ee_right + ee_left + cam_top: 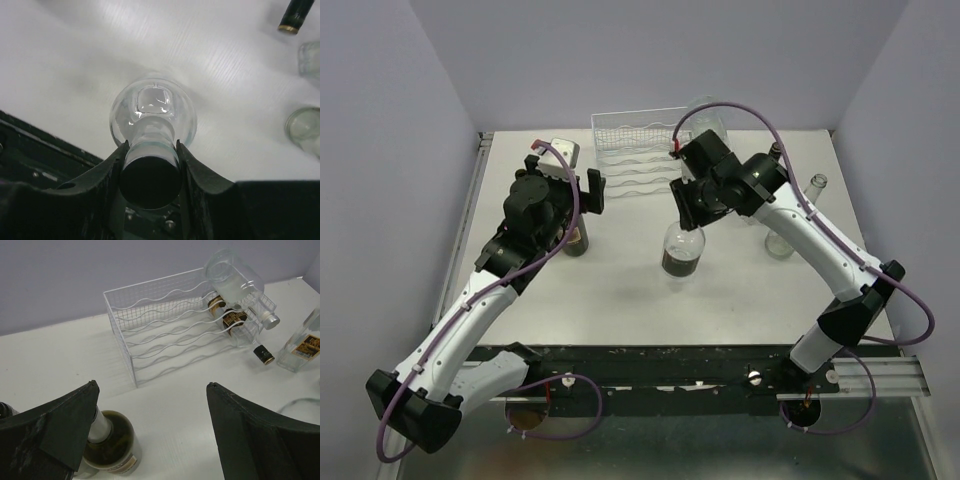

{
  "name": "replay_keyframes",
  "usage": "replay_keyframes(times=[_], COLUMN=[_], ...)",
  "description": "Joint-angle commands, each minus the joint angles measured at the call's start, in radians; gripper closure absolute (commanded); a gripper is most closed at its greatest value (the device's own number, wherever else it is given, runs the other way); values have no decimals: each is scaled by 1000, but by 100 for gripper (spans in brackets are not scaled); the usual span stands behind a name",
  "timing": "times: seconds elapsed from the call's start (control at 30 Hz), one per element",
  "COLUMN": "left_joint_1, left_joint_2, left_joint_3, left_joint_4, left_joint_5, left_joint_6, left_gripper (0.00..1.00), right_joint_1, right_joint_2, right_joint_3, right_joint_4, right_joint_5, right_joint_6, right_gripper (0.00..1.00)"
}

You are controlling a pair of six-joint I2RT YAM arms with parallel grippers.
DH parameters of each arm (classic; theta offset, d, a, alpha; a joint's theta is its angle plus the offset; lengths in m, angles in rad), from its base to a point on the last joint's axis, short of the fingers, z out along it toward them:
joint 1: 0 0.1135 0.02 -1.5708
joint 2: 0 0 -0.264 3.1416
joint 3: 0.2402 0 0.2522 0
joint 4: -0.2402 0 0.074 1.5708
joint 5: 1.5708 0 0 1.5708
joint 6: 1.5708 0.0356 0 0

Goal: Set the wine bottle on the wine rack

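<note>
In the middle of the table a wine bottle (682, 252) of clear glass with a dark cap stands upright. My right gripper (687, 220) is shut on its neck from above. In the right wrist view both fingers of the right gripper (151, 146) press the neck just under the cap, and the bottle (152, 112) widens below them. The white wire wine rack (638, 150) stands at the back centre, behind the held bottle. My left gripper (565, 180) hangs open to the left of the rack (165, 325), its fingers (70, 425) wide apart with nothing between them.
A dark green bottle (107, 442) stands beside the left gripper's left finger. At its right end the rack carries a clear bottle (235, 277) and a dark one (232, 320). A square clear bottle (300, 345) and other glass bottles (779, 242) stand right of the rack.
</note>
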Motion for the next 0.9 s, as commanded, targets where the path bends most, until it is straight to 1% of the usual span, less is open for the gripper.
replay_keyframes(times=[0.0,0.1,0.2,0.3,0.47,0.67,0.77,0.87], left_joint_1=[4,2,2,2,4,2,4,1], left_joint_2=[12,26,41,64,98,130,149,176], left_joint_3=[-25,-34,-39,-37,-43,-54,-63,-70], left_joint_4=[-36,-41,-41,-43,-36,-35,-21,-1], left_joint_5=[34,70,104,136,179,230,247,288], left_joint_6=[-44,-61,-78,-90,-100,-115,-133,-155], left_gripper=[1,1,1,1,1,1,1,1], right_joint_1=[-51,-82,-124,-173,-243,-272,-291,-312], right_joint_2=[2,-1,-18,-32,-50,-90,-121,-174], right_joint_3=[103,42,-42,-139,-298,-433,-547,-724], right_joint_4=[238,367,506,646,845,985,1083,1302], right_joint_5=[-25,-7,-53,-100,-244,-275,-291,-335], right_joint_6=[43,77,146,235,393,473,519,577], right_gripper=[99,99,99,99,99,99,99,99])
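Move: The clear wine bottle hangs neck-up in the right hand, its middle about 4 cm ahead, 3 cm left and 10 cm below the grip. From the left hand that middle lies some 19 cm right, 4 cm back and 19 cm down. From the right hand, the open left gripper is roughly 7 cm ahead, 20 cm left and 9 cm higher. The rack's middle is 28 cm ahead, 5 cm left and 21 cm below the right hand. The bottle, still pinched by its neck, is carried forward about 12 cm by the right hand, first rising slightly, then sinking to 5 cm below its start, while the wrist rolls some 45 degrees, swinging the base up and left towards the left gripper. The left hand, fingers staying wide open, comes down about 9 cm and right 5 cm towards the bottle's body, tipping downward. ##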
